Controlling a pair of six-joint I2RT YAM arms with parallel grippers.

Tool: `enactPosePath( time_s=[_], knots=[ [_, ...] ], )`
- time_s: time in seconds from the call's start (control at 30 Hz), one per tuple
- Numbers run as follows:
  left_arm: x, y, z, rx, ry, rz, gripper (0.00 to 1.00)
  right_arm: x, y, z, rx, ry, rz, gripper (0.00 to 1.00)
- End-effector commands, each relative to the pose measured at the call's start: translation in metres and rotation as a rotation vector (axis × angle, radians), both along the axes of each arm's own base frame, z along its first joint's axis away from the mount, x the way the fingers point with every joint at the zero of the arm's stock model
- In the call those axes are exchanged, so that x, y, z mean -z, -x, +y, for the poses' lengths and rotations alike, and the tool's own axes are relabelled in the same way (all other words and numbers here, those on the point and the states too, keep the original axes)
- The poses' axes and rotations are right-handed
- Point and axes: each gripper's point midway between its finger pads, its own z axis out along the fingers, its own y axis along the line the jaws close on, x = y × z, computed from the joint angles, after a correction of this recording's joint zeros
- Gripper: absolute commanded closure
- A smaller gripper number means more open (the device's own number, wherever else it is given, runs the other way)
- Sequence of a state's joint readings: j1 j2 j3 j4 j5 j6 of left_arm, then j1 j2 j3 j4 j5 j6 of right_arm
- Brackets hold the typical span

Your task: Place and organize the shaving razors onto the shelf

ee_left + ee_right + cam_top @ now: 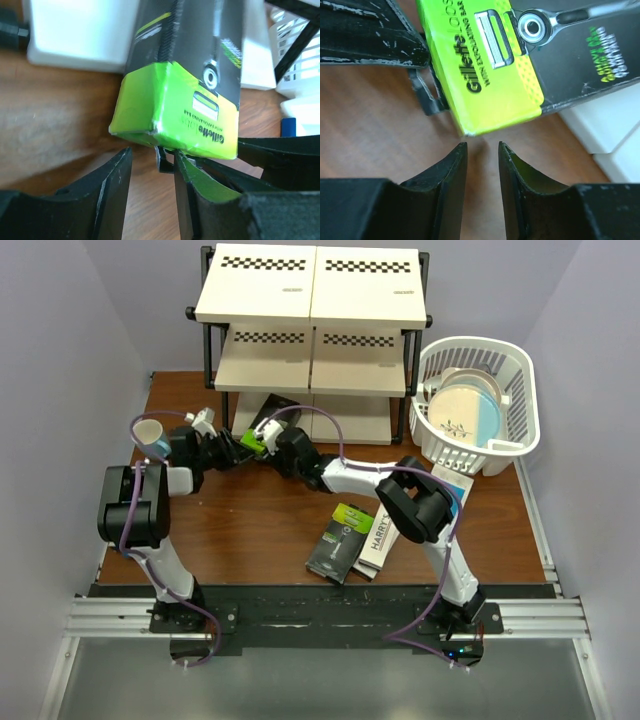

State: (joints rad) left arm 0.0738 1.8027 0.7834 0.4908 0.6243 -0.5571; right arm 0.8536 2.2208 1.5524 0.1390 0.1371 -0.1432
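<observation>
A black shaving razor box with a lime-green end (pixel 253 440) lies tilted at the foot of the shelf (pixel 310 300), its black end on the bottom board. My left gripper (pixel 238 448) comes at it from the left, and my right gripper (pixel 268 446) from the right. In the left wrist view the lime end (pixel 175 115) sits just past my open left gripper (pixel 152 152), its hang tab at the fingertips. In the right wrist view the box corner (pixel 480 85) lies just ahead of my right gripper (pixel 482 145), which is narrowly open and holds nothing.
Another black-and-lime box (pixel 340 540) and a white HARRY'S box (pixel 378 540) lie side by side near the front. A blue-and-white box (pixel 457 483) shows beside the right arm. A white basket (pixel 500 375) holding a plate (pixel 465 415) stands right of the shelf.
</observation>
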Motion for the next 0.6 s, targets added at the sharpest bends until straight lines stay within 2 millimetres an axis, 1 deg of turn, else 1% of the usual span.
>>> enactPosePath(
  time_s=[0.0,0.03,0.13,0.17,0.2,0.23,0.27,0.3,0.33,0.37,0.4,0.43,0.47,0.53,0.57],
  knots=[
    [-0.026,-0.018,-0.008,0.021,0.016,-0.102,0.57,-0.049,-0.03,0.002,0.047,-0.055,-0.135,0.65],
    [-0.025,-0.017,-0.008,0.023,0.017,-0.097,0.57,-0.048,-0.035,-0.002,0.058,-0.046,-0.143,0.64],
    [-0.029,-0.015,-0.01,0.026,0.037,-0.097,0.57,-0.048,-0.038,-0.006,0.052,-0.019,-0.158,0.63],
    [-0.038,-0.014,-0.009,0.024,0.038,-0.115,0.57,-0.049,-0.038,-0.008,0.05,-0.01,-0.161,0.63],
    [-0.041,-0.01,-0.008,0.02,0.036,-0.121,0.57,-0.047,-0.037,-0.011,0.048,0.006,-0.156,0.63],
    [-0.044,-0.009,-0.003,0.009,0.036,-0.128,0.58,-0.051,-0.037,-0.017,0.052,0.02,-0.162,0.64],
    [-0.054,-0.008,0.0,-0.006,0.032,-0.15,0.63,-0.051,-0.037,-0.022,0.06,0.034,-0.163,0.64],
    [-0.053,-0.004,0.004,-0.021,0.035,-0.141,0.67,-0.052,-0.038,-0.029,0.071,0.045,-0.166,0.67],
    [-0.059,-0.003,0.009,-0.04,0.037,-0.152,0.73,-0.05,-0.037,-0.038,0.084,0.064,-0.169,0.71],
    [-0.06,-0.002,0.011,-0.045,0.04,-0.153,0.79,-0.051,-0.041,-0.048,0.13,0.083,-0.187,0.77],
    [-0.061,-0.002,0.012,-0.045,0.042,-0.157,0.91,-0.054,-0.045,-0.053,0.151,0.074,-0.21,0.86],
    [-0.061,-0.002,0.014,-0.051,0.048,-0.155,0.96,-0.052,-0.047,-0.058,0.162,0.092,-0.222,0.88],
    [-0.062,-0.002,0.013,-0.05,0.05,-0.159,0.99,-0.05,-0.051,-0.063,0.183,0.106,-0.233,0.9],
    [-0.065,-0.007,0.016,-0.075,0.054,-0.174,1.0,-0.055,-0.062,-0.068,0.207,0.108,-0.268,0.93],
    [-0.064,-0.008,0.017,-0.084,0.054,-0.174,1.0,-0.053,-0.066,-0.07,0.223,0.116,-0.279,0.93]
  ],
)
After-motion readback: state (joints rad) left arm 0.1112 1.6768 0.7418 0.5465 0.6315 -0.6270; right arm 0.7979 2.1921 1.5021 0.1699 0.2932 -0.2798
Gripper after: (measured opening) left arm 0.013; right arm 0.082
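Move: The razor box sits askew on the bottom shelf, green end sticking out: its middle is about 8 cm ahead of the left hand and 6 cm to the right, about level, and some 9 cm straight ahead of the right hand. The bottom shelf's middle lies 8 cm ahead and 16 cm right of the left hand, slightly lower; the mug is 22 cm left of it, 4 cm ahead, about level. Both closing, left hand rises 5 cm, right swings 6 cm right and forward past the box's end. ##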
